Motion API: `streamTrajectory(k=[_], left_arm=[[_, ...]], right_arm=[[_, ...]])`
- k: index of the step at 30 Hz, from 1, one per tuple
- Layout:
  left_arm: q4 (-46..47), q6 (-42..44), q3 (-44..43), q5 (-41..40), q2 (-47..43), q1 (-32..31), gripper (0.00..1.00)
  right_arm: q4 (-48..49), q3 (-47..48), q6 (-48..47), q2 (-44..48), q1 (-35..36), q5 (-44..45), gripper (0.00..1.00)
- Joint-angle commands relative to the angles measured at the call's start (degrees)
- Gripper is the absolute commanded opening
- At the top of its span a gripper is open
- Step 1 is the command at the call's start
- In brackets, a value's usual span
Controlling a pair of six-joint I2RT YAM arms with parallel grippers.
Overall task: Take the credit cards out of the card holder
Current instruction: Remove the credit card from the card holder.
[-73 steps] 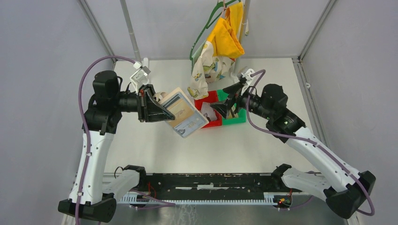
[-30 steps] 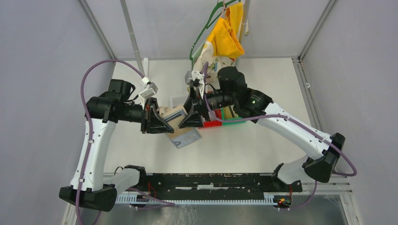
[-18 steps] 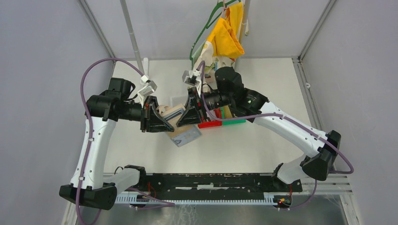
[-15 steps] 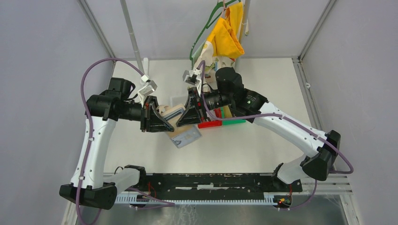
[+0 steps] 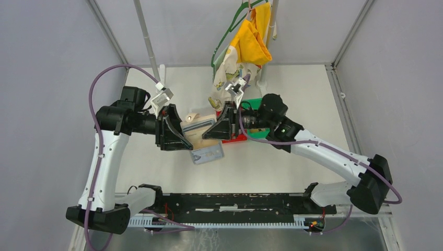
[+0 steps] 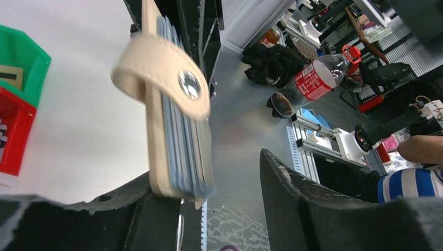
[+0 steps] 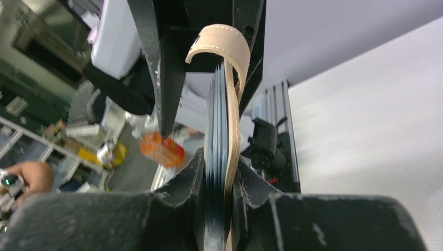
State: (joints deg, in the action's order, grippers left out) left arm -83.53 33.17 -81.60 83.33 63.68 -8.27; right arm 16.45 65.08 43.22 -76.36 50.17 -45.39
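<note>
The card holder (image 5: pixel 200 130), a tan wallet, hangs in the air between both arms, one flap with clear sleeves (image 5: pixel 208 155) drooping below. My right gripper (image 5: pixel 215 128) is shut on it; in the right wrist view both fingers (image 7: pixel 184 184) pinch the stacked sleeves and tan cover (image 7: pixel 225 130), the snap tab (image 7: pixel 222 39) curling over the top. My left gripper (image 5: pixel 180 134) is open: the card holder (image 6: pixel 177 130) leans on one finger (image 6: pixel 141 204), with a clear gap to the other (image 6: pixel 292 198). In the wrist views the credit cards show only as thin blue-grey edges inside the sleeves.
A red bin (image 5: pixel 237 138) and a green bin (image 5: pixel 256 104) sit just behind the right gripper; they also show as the red bin (image 6: pixel 10 141) and green bin (image 6: pixel 23 63). Clothes on a hanger (image 5: pixel 245 42) hang at the back.
The right gripper moved left and closed on the card holder. The left gripper's jaws opened off it, and the holder turned with the right arm.
</note>
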Motion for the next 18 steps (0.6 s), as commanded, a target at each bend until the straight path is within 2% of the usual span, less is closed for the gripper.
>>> streamTrajectory(k=[1,4,8,14,18], left_arm=[[1.21,-0.9,-0.7,5.4,-1.48,-0.08,0.62],[-0.4,1.18,-0.19,6.9,-1.29,0.56,0.63],[-0.41,1.73,-0.19,6.95,-0.97,1.38,0.62],[-0.41,2.17,1.35,6.82,-0.36,4.11,0.6],[-0.41,1.63,0.61,7.77,1.06,4.76,0.6]], right_arm=[[26.74,-7.72,13.56,6.81,-1.57,11.35,0.0],[34.73,-10.94,19.0,7.21,-1.57,15.35,0.0],[39.9,-12.58,23.16,6.62,-1.42,18.62,0.0],[46.35,-15.09,25.66,5.86,-0.09,23.84,0.0],[48.49,-16.05,24.0,5.17,1.87,27.89,0.0]])
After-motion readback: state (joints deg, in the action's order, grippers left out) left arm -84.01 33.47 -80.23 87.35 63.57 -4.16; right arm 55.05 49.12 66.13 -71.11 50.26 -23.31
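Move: The right hand already holds the card holder by its right-hand side, with the middle about 1 cm behind and 1 cm to the left of that hand's point. The clear card sheet sticks out some 6 cm behind that hand. From the empty left hand, the holder's middle is about 4 cm right and 1 cm ahead, and the sheet 5 cm right and 3 cm back. The red tray is roughly 16 cm ahead of the right hand, 8 cm to its right and 33 cm lower. Keeping its pinch on the card holder, the right hand lifts it by about 6.5 cm, drawing right away from the left hand and slightly forward, while rolling some 30 degrees so its left-pointing fingers tip upwards. The left hand stays nearly in place beside the holder with fingers spread, only edging up and then forward by about a centimetre. ##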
